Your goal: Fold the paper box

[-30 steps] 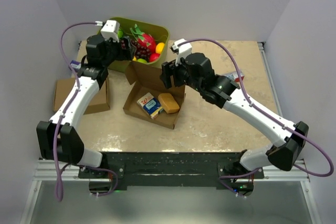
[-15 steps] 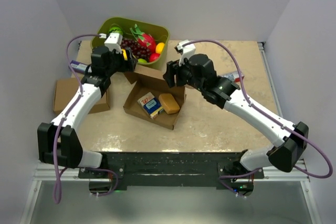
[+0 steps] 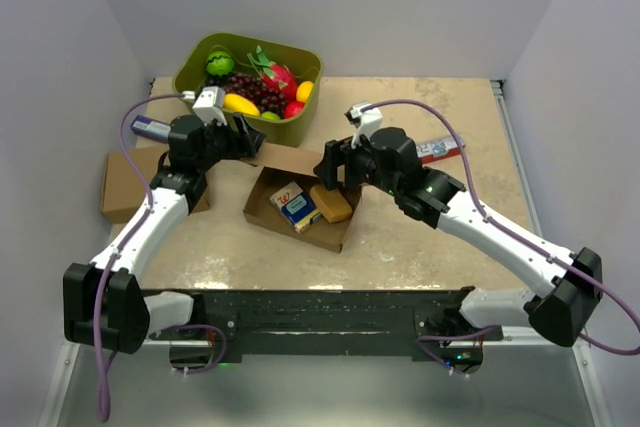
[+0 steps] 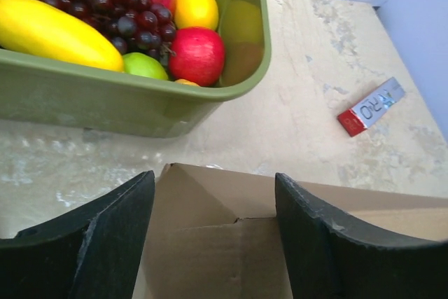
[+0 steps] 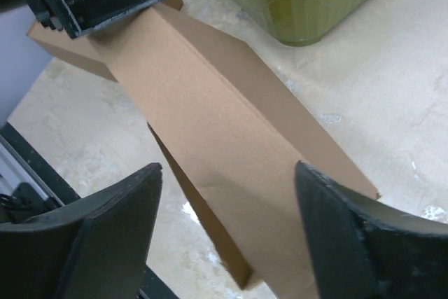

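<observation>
The paper box (image 3: 325, 239) lies open at mid-table with a small printed carton (image 3: 296, 203) and a yellow block (image 3: 331, 203) inside. Its hinged lid (image 3: 295, 159) stands raised along the back edge. My left gripper (image 3: 246, 137) is at the lid's back left corner. In the left wrist view this gripper (image 4: 213, 181) is open, with the lid's corner (image 4: 224, 243) lying between its fingers. My right gripper (image 3: 331, 170) hovers over the lid's right end. Seen from the right wrist, it (image 5: 227, 169) is open and straddles the slanting lid panel (image 5: 224, 117) without touching it.
A green tub of fruit (image 3: 296, 131) stands just behind the lid, close to my left gripper. Another brown cardboard box (image 3: 125, 182) lies at the left edge. A red-and-white bar (image 3: 440, 147) lies to the right, and a small purple packet (image 3: 150, 127) at back left.
The lid is still standing on edge. My left gripper came down from the tub to the lid's corner. The right gripper and the box shifted slightly nearer.
</observation>
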`<control>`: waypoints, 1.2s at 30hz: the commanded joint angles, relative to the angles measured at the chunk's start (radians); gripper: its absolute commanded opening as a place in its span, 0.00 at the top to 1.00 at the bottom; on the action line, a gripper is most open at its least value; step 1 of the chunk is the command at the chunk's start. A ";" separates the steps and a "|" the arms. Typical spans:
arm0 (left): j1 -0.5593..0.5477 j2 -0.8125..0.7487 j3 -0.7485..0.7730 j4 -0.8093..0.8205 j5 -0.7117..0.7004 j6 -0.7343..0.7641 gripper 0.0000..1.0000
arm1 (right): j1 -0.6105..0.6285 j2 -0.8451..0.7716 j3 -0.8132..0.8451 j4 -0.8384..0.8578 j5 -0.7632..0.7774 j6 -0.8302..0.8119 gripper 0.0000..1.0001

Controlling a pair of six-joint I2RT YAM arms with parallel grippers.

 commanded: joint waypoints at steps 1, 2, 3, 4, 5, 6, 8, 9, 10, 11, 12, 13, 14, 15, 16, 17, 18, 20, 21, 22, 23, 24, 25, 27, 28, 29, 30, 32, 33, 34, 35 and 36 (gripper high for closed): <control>-0.007 -0.052 -0.068 -0.001 0.043 -0.030 0.22 | -0.014 -0.068 0.005 -0.070 0.060 0.019 0.04; -0.007 -0.086 -0.071 0.004 0.031 -0.029 0.19 | -0.020 -0.110 0.010 -0.079 0.063 0.016 0.02; -0.005 -0.100 -0.065 0.004 0.017 -0.018 0.18 | -0.022 -0.131 0.014 -0.088 0.079 0.016 0.01; -0.005 -0.114 -0.059 0.004 -0.004 -0.010 0.16 | -0.025 -0.149 0.019 -0.115 0.089 0.013 0.01; -0.005 -0.143 -0.055 0.001 -0.020 -0.004 0.15 | -0.025 -0.190 0.022 -0.131 0.099 0.004 0.01; -0.004 -0.158 -0.044 -0.001 -0.037 0.011 0.14 | -0.025 -0.206 0.020 -0.145 0.122 0.004 0.01; -0.002 -0.212 -0.045 0.013 -0.090 0.026 0.11 | -0.026 -0.244 0.007 -0.200 0.158 0.002 0.01; -0.002 -0.232 -0.061 0.022 -0.110 0.039 0.10 | -0.026 -0.276 -0.001 -0.215 0.173 0.000 0.01; -0.002 -0.252 -0.074 0.042 -0.145 0.042 0.09 | -0.026 -0.290 -0.012 -0.241 0.202 0.002 0.01; -0.002 -0.294 -0.088 0.051 -0.162 0.039 0.09 | -0.026 -0.301 -0.024 -0.254 0.213 0.004 0.01; -0.001 -0.316 -0.129 0.062 -0.176 0.027 0.08 | -0.025 -0.322 -0.057 -0.260 0.221 0.007 0.01; -0.001 -0.357 -0.153 0.089 -0.187 0.019 0.08 | -0.028 -0.330 -0.078 -0.263 0.228 0.010 0.01; -0.001 -0.379 -0.176 0.099 -0.192 0.013 0.06 | -0.028 -0.338 -0.114 -0.261 0.233 0.019 0.01; -0.001 -0.399 -0.223 0.103 -0.202 -0.002 0.05 | -0.026 -0.344 -0.133 -0.257 0.231 0.022 0.01; -0.001 -0.445 -0.248 0.114 -0.215 -0.007 0.05 | -0.029 -0.343 -0.147 -0.240 0.225 0.022 0.01; -0.001 -0.466 -0.271 0.117 -0.221 -0.009 0.05 | -0.029 -0.341 -0.176 -0.226 0.222 0.020 0.01; -0.001 -0.489 -0.312 0.119 -0.224 -0.013 0.05 | -0.031 -0.336 -0.190 -0.212 0.221 0.019 0.01; -0.002 -0.555 -0.358 0.111 -0.206 -0.023 0.04 | -0.039 -0.321 -0.223 -0.154 0.215 0.007 0.01; -0.002 -0.577 -0.370 0.106 -0.178 -0.023 0.04 | -0.055 -0.310 -0.233 -0.119 0.213 0.004 0.01; -0.002 -0.619 -0.380 0.096 -0.176 -0.024 0.04 | -0.071 -0.297 -0.246 -0.100 0.201 0.004 0.01; -0.002 -0.640 -0.395 0.085 -0.181 -0.027 0.04 | -0.091 -0.287 -0.256 -0.081 0.132 0.005 0.01; -0.002 -0.658 -0.400 0.067 -0.181 -0.027 0.04 | -0.133 -0.281 -0.265 -0.032 0.101 0.005 0.01; -0.002 -0.692 -0.406 0.060 -0.178 -0.027 0.04 | -0.149 -0.270 -0.288 -0.007 0.077 0.005 0.01; -0.002 -0.719 -0.420 0.033 -0.167 -0.032 0.04 | -0.187 -0.261 -0.299 0.039 0.038 -0.004 0.01; -0.002 -0.741 -0.421 0.016 -0.169 -0.030 0.05 | -0.193 -0.255 -0.303 0.051 0.017 -0.019 0.01; -0.002 -0.755 -0.423 0.001 -0.172 -0.029 0.05 | -0.198 -0.257 -0.306 0.065 0.004 -0.027 0.01; -0.002 -0.770 -0.424 -0.016 -0.172 -0.026 0.04 | -0.201 -0.261 -0.311 0.090 -0.011 -0.033 0.01; -0.002 -0.825 -0.435 -0.022 -0.166 -0.018 0.04 | -0.204 -0.269 -0.322 0.111 -0.017 -0.065 0.01; -0.002 -0.842 -0.440 -0.018 -0.147 -0.018 0.04 | -0.209 -0.269 -0.325 0.136 -0.014 -0.078 0.01; -0.002 -0.870 -0.443 -0.016 -0.134 -0.018 0.04 | -0.212 -0.269 -0.335 0.150 -0.019 -0.101 0.01; -0.002 -0.882 -0.446 -0.016 -0.117 -0.019 0.04 | -0.213 -0.261 -0.342 0.163 -0.025 -0.110 0.01; -0.001 -0.894 -0.446 -0.024 -0.082 -0.023 0.05 | -0.218 -0.257 -0.349 0.198 -0.034 -0.119 0.03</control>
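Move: Between the open left fingers sits the lid's left corner; the lid's middle is about 10 cm to that hand's right, 1 cm back and 3 cm lower. The basket stands some 17 cm ahead, 3 cm left and 8 cm lower. For the right hand, at the lid's other end, that middle lies 7 cm left, 4 cm ahead and 3 cm below; the brown block is 2 cm right, 1 cm back and the blue-white packet 8 cm left, 3 cm back, both some 15 cm down. Letting go of the lid, both hands spread their fingers wide. The left backs off about 13 cm towards its base and 5 cm left, rising about 5 cm overall as its fingers tip up some 20 degrees. The right lifts some 5 cm while swinging about 10 cm right, clear of the lid's end, then drops roughly 12 cm beside it, edging forward, turned slightly clockwise. ##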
